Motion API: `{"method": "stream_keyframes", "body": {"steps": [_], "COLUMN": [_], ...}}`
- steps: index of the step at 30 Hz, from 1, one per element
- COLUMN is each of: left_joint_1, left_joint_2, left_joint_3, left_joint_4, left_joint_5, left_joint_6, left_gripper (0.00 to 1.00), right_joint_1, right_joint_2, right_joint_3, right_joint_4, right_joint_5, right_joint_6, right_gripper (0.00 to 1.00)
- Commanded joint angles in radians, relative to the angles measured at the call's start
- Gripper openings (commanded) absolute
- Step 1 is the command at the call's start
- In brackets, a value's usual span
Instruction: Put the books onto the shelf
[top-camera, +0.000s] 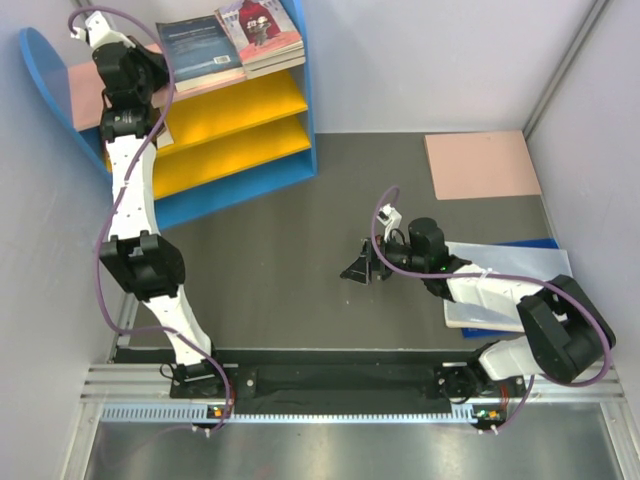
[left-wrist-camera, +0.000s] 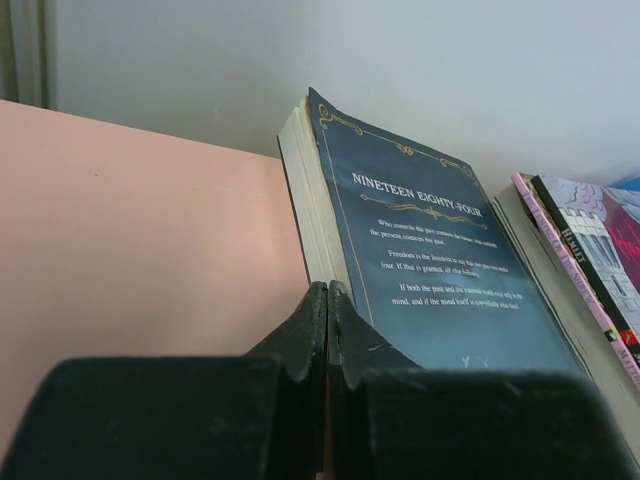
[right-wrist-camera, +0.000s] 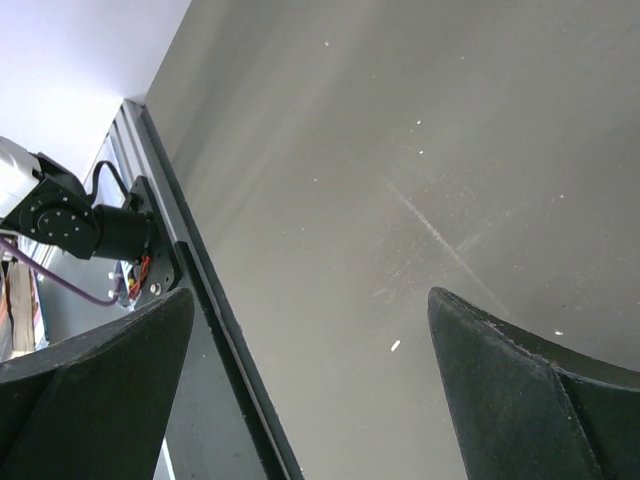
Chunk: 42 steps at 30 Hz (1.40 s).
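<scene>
The shelf (top-camera: 240, 105) stands at the back left, with blue sides, a pink top board (left-wrist-camera: 130, 250) and yellow lower boards. On the pink top lie a navy blue book (top-camera: 200, 52) (left-wrist-camera: 440, 270) and, to its right, a stack of books (top-camera: 262, 35) (left-wrist-camera: 580, 260) with a red-white cover uppermost. My left gripper (top-camera: 160, 70) (left-wrist-camera: 327, 290) is shut and holds nothing. Its tips rest on the pink board at the navy book's near left corner. My right gripper (top-camera: 362, 268) (right-wrist-camera: 310, 350) hangs open over the grey table, nothing between its fingers (right-wrist-camera: 530, 390).
A flat pink board (top-camera: 483, 165) lies at the back right of the table. A pale blue-white pad (top-camera: 500, 295) lies under my right arm near the right wall. White walls close in the left, back and right sides. The left arm's base (right-wrist-camera: 70, 225) shows in the right wrist view.
</scene>
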Motion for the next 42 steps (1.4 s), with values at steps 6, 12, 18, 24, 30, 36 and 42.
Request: {"method": "stream_keyframes", "body": {"steps": [6, 12, 18, 24, 30, 36, 42], "left_joint_1": [-0.002, -0.033, -0.260, -0.418, -0.459, -0.459, -0.458], "left_joint_2": [-0.096, -0.217, -0.354, -0.499, -0.637, -0.740, -0.779], "left_joint_3": [-0.071, -0.059, -0.142, -0.341, -0.622, -0.869, -1.079], "left_joint_4": [-0.188, -0.187, -0.243, -0.256, -0.296, -0.283, -0.272], "left_joint_5": [-0.087, 0.130, 0.163, 0.146, 0.095, 0.106, 0.063], "left_joint_6": [0.035, 0.045, 0.211, 0.281, 0.352, 0.337, 0.311], "left_gripper": [0.00, 0.09, 0.59, 0.82, 0.99, 0.99, 0.99], "right_joint_1": [0.016, 0.016, 0.015, 0.015, 0.015, 0.004, -0.037], "right_joint_2": [-0.041, -0.084, -0.113, -0.142, -0.170, -0.177, -0.170], "right_joint_3": [0.016, 0.053, 0.097, 0.102, 0.068, 0.039, 0.056], "right_joint_4": [0.015, -0.105, -0.203, -0.258, -0.278, -0.280, -0.344], "right_joint_5": [0.020, 0.064, 0.118, 0.150, 0.186, 0.222, 0.311], "right_joint_6": [-0.010, -0.071, -0.117, -0.140, -0.154, -0.151, -0.176], "right_gripper": [1.00, 1.00, 1.00, 0.99, 1.00, 1.00, 1.00]}}
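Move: The left hand, shut, is on the top shelf with its tips at the left edge of the Nineteen Eighty-Four book, whose middle lies about 6 cm ahead, 8 cm to the right and 2 cm lower. The book stack is some 19 cm right and 9 cm ahead; the dark-covered book on the shelf below is around 5 cm left, 6 cm back and 13 cm down. From the right hand, Nineteen Eighty-Four is about 41 cm ahead, 33 cm left and 30 cm up. The left hand comes free of Nineteen Eighty-Four's left edge and draws back off the top shelf, then swings quickly some 20 cm to the right and, still backing, sinks about 20 cm over the open table in front of the shelf, its fingers opening wide while the wrist turns clockwise and tips down. The empty right hand, still wide open, eases about 4 cm to the right, away from the shelf, its fingers tilting slightly further down. ##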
